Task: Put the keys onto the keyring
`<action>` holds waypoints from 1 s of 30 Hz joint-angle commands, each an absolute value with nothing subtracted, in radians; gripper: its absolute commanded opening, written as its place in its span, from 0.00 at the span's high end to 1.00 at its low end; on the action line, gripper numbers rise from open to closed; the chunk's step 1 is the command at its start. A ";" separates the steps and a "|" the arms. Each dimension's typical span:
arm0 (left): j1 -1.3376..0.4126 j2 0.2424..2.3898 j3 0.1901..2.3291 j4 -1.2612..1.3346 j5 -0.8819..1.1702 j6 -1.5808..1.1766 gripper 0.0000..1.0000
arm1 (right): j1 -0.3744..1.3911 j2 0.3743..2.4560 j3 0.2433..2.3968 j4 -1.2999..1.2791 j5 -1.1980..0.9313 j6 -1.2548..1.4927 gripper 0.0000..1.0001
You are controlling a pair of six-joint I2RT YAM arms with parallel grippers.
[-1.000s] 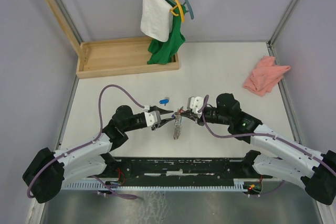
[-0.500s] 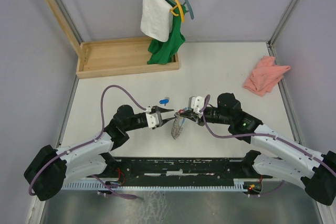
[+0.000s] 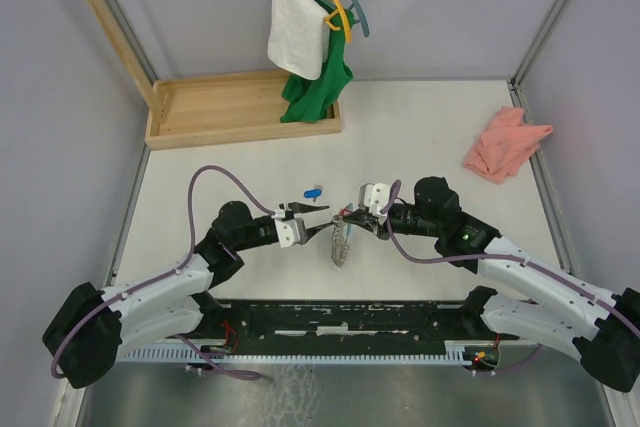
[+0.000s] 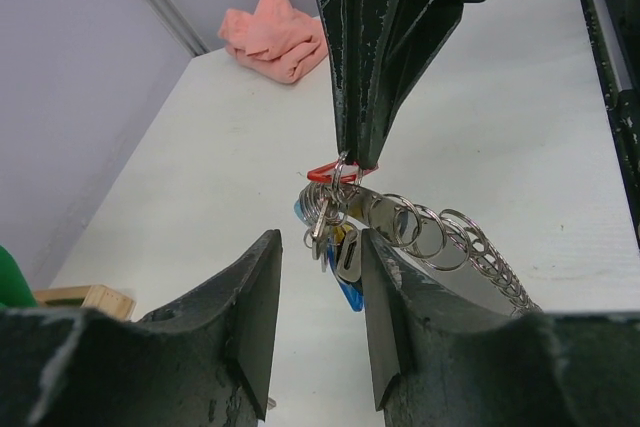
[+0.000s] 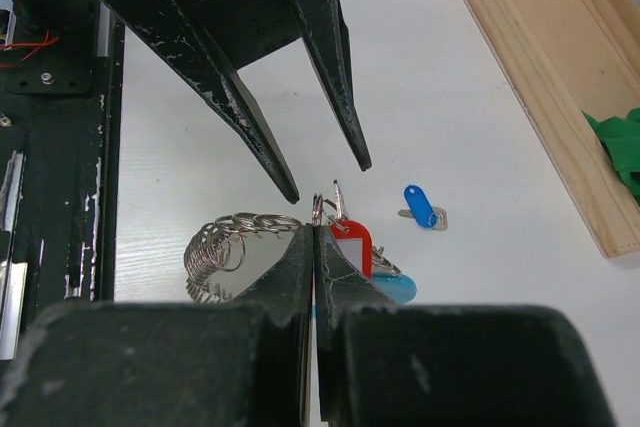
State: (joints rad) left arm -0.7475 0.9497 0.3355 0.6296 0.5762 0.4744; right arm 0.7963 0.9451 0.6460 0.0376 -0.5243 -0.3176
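Note:
My right gripper (image 5: 313, 232) is shut on the keyring (image 5: 318, 209), holding it above the table. A key with a red tag (image 5: 353, 242) hangs beside the ring, with a chain of metal rings (image 5: 225, 242) and a pale blue tag below it. The key with the blue head (image 5: 422, 207) lies alone on the table (image 3: 313, 191). My left gripper (image 4: 318, 247) is open, pointing at the bundle (image 4: 330, 202) from just short of it, with nothing between its fingers. From above, the two grippers meet tip to tip (image 3: 322, 219) (image 3: 348, 217).
A pink cloth (image 3: 505, 144) lies at the right edge. A wooden tray (image 3: 240, 107) stands at the back left, with a green garment (image 3: 315, 87) and a white towel (image 3: 298, 22) hanging on hangers above it.
My left gripper's jaws have widened a little in front of the ring. The hanging bundle has swung slightly. The right arm has stayed put.

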 commanded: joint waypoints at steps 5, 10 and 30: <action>-0.745 0.985 0.397 0.650 0.606 0.532 0.55 | 0.793 0.925 0.669 0.129 -0.572 -0.297 0.99; -0.746 1.028 0.424 0.651 0.623 0.538 0.59 | 0.793 0.926 0.671 0.131 -0.579 -0.293 0.99; -0.752 0.912 0.448 0.437 0.586 0.284 0.97 | 0.785 0.875 0.593 0.279 -0.423 -0.239 0.99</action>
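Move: The wire end of the keyring, held in the right hand's closed fingers, is about 2 cm to the right of the left hand and level with it, straight in front of its parted fingers. The red tag is some 3 cm to the right and 1 cm farther out, just below. On the table, the loose blue tag lies roughly 8 cm ahead, 2 cm left and 18 cm below. From the right hand, the keyring end is about 1 cm to the left. The left fingers close on the keyring's wire end, right at the tips of the right fingers, after the left hand eases about 1.5 cm to the right and slightly forward. With the wire pinched, the left hand draws about 1 cm back left and towards the base, while the right hand, still gripping, goes a similar way forward and right with a slight rise. ##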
